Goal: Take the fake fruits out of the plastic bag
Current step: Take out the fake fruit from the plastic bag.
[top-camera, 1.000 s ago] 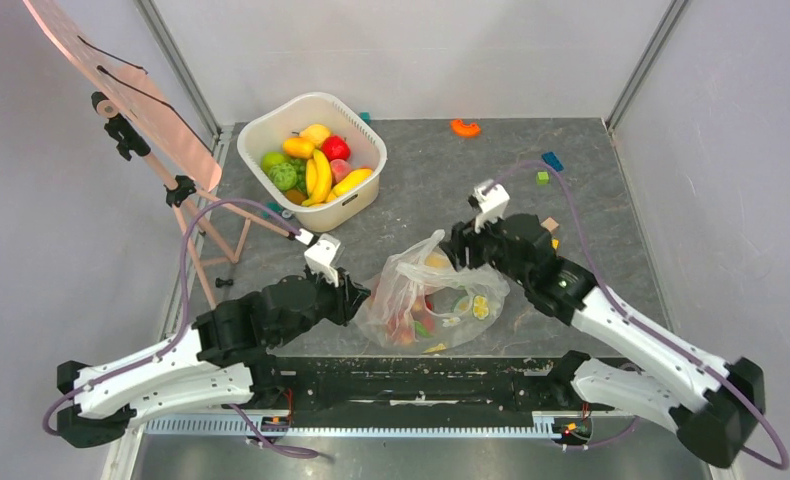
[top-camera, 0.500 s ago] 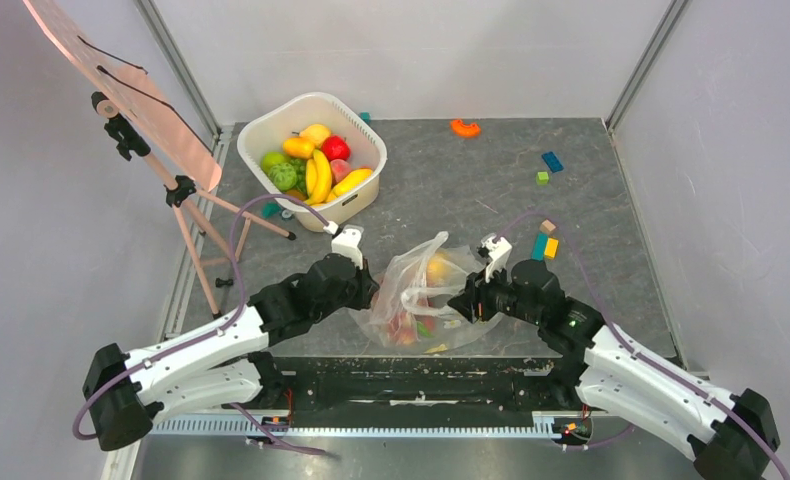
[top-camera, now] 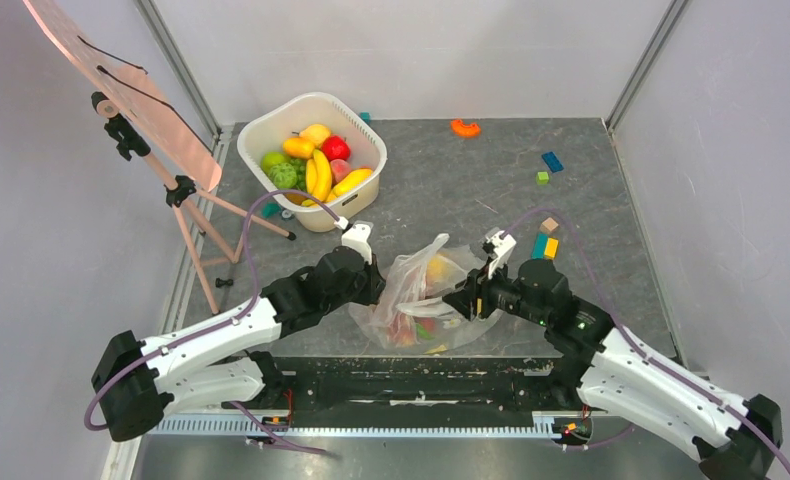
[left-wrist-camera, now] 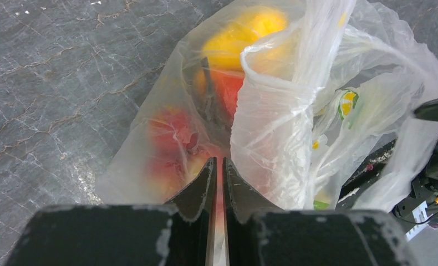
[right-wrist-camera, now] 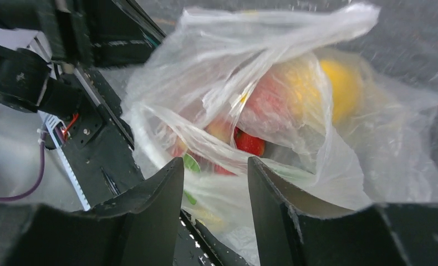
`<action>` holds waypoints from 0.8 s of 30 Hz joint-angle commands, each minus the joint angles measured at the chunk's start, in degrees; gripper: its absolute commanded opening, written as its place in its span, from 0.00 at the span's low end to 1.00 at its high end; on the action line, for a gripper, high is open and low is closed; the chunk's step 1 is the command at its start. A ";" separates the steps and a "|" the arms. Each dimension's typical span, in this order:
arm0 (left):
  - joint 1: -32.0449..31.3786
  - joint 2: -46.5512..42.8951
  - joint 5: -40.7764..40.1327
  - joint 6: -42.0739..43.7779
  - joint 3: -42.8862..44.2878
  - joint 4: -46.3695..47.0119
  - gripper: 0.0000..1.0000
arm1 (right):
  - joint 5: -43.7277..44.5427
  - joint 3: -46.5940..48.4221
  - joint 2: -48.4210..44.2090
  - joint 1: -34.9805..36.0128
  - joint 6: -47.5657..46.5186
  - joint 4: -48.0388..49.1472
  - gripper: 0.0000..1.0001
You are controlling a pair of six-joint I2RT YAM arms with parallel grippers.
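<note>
The plastic bag (top-camera: 426,295) lies crumpled on the grey table near the front edge, with the fake fruits inside it. Through the film I see a round yellow fruit (left-wrist-camera: 244,33) (right-wrist-camera: 339,88) and red and pink ones (left-wrist-camera: 169,136) (right-wrist-camera: 249,143). My left gripper (top-camera: 376,285) (left-wrist-camera: 217,162) presses into the bag's left side, jaws nearly together with nothing between them. My right gripper (top-camera: 466,298) (right-wrist-camera: 214,163) is at the bag's right side, open, with a fold of the bag lying between its fingers.
A white tub (top-camera: 254,130) holding bananas and other fruit stands at the back left. A pink easel (top-camera: 186,190) leans at the left. Small blocks (top-camera: 543,245) sit right of the bag, others (top-camera: 552,161) and an orange piece (top-camera: 465,128) further back. The black rail (top-camera: 411,375) runs just in front of the bag.
The left gripper moved right onto the bag's left side and closed. The right gripper came down from the bag's upper right to its right side, narrowing somewhat.
</note>
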 commanded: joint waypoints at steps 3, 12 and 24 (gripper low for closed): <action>0.60 -0.24 0.08 0.37 2.19 2.68 0.13 | 3.32 4.61 -6.03 0.19 -3.56 -12.86 0.45; 2.39 0.93 0.20 1.74 3.40 2.88 0.12 | 0.97 -6.29 -16.61 0.23 1.88 -11.65 0.37; 4.99 4.01 1.66 3.45 5.94 4.93 0.12 | 3.97 -15.59 -11.45 0.19 6.55 5.83 0.26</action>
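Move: The right hand hangs over the right part of the plastic bag, whose middle lies about 8 cm to its left, level with it fore and aft, and some 9 cm below. A yellow fruit inside the bag is about 7 cm ahead of this hand and 4 cm left; the teal block on the table stands some 12 cm ahead and 18 cm right. From the left hand the bag's middle lies about 10 cm right, 2 cm back and 6 cm lower. Up about 3 cm first, then down some 10 cm from that peak, the right hand drops beside the bag's raised film at its near right side, drawing back and rightward 3 to 4 cm on the way. Its fingers narrow from half open to under a third. The left hand, nearly shut at the bag's left side, creeps forward. ##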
